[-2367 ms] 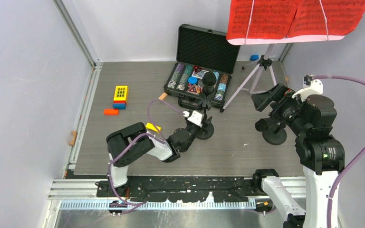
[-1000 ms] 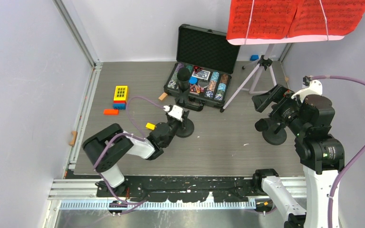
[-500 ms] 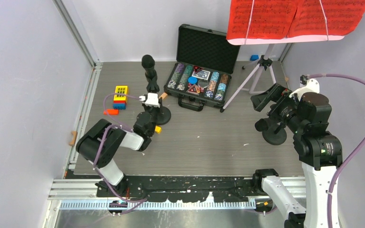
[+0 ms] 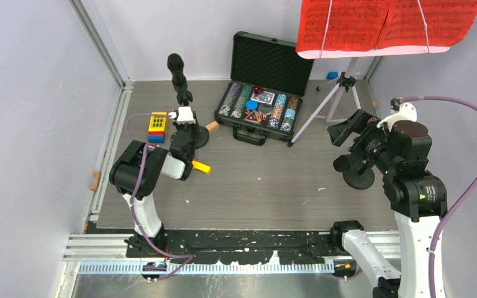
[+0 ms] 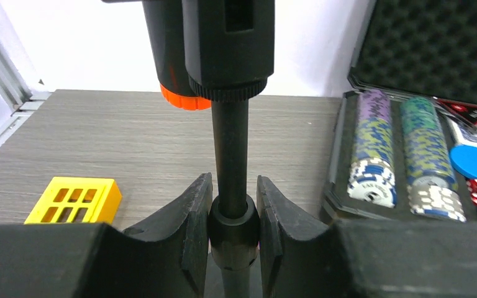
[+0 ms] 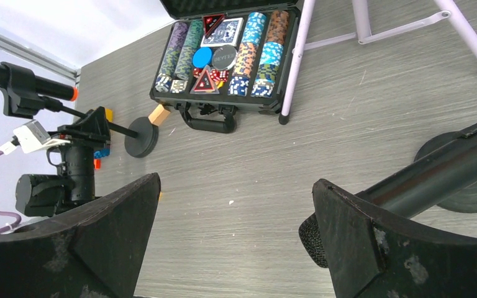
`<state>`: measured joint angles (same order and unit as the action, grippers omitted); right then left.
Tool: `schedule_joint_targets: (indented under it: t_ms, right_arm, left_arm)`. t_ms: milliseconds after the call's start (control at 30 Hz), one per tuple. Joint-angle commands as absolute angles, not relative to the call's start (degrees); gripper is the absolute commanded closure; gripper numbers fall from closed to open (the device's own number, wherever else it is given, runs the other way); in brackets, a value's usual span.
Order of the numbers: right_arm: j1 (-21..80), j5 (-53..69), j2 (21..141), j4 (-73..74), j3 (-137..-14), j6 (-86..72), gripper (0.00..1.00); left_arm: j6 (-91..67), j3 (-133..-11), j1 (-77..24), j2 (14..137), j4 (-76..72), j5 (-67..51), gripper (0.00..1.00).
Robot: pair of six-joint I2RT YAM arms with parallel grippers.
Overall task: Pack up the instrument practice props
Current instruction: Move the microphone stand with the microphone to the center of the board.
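Note:
My left gripper is shut on the thin black pole of a microphone stand, at a collar about midway up the pole. Seen from above, that microphone leans toward the back left over its round base, and the left gripper holds it well above the base. My right gripper hangs open and empty. The second microphone lies just in front of it, its stand under the right arm. Red sheet-music pages rest on the white rack with silver tripod legs.
An open black case of poker chips sits at the back centre, close to the held stand. A yellow block lies left of the stand's base, another yellow piece beside the left arm, and a blue block by the tripod.
The left arm has swung left and back with the microphone stand, from in front of the chip case to beside the yellow block. The right arm has barely moved.

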<state>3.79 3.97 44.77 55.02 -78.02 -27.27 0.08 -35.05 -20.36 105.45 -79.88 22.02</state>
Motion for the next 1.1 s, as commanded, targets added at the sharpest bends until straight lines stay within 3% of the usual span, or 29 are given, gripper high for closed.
schedule_joint_targets:
  t_ms: [0,100,300,667,833,1067]
  right_arm:
    - [4.13,2.47,45.92,54.52,-79.34,-26.13,0.02]
    - [4.08,2.3,46.36,54.7,-79.62,-25.95,0.01]
    - [4.13,2.29,46.4,54.82,-79.39,-26.25,0.02]
    - [4.09,3.16,46.48,54.75,-79.68,-26.36,0.02]
    - [4.13,3.37,46.45,54.71,-80.04,-26.41,0.02]
    - [4.13,3.33,46.12,54.72,-80.57,-26.79,0.02]
  left_arm:
    - [1.01,-39.33,-17.23,108.12,-79.51,22.56,0.95]
    - [0.67,-40.86,-15.28,109.5,-79.65,21.46,0.91]
    - [0.33,-39.98,-14.33,109.57,-80.85,18.62,0.64]
    - [0.52,-36.7,-14.33,105.02,-81.3,16.58,0.28]
    - [-1.5,-34.04,-14.41,101.26,-81.28,16.35,0.02]
    - [-4.94,-27.4,-14.76,90.53,-75.94,18.86,0.0]
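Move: My left hand still pinches the microphone stand's pole. The spot for its base is about 3 cm ahead and 3 cm to the left, some 15 cm below. The small wood block is 4 cm ahead and 4 cm right; the brick stack stands 3 cm ahead, 15 cm left; the single yellow brick lies 13 cm back, straight below my line. From my right hand the spot is roughly 27 cm ahead, 49 cm left and 35 cm down. Keeping my left hand level, I bring the gripped pole a last 4 cm or so diagonally forward and left, towards the brick stack, and stop there. Then I open my fingers wide, sinking a little as they part, let go of the pole, and draw back about 4 cm while rising about as much. ##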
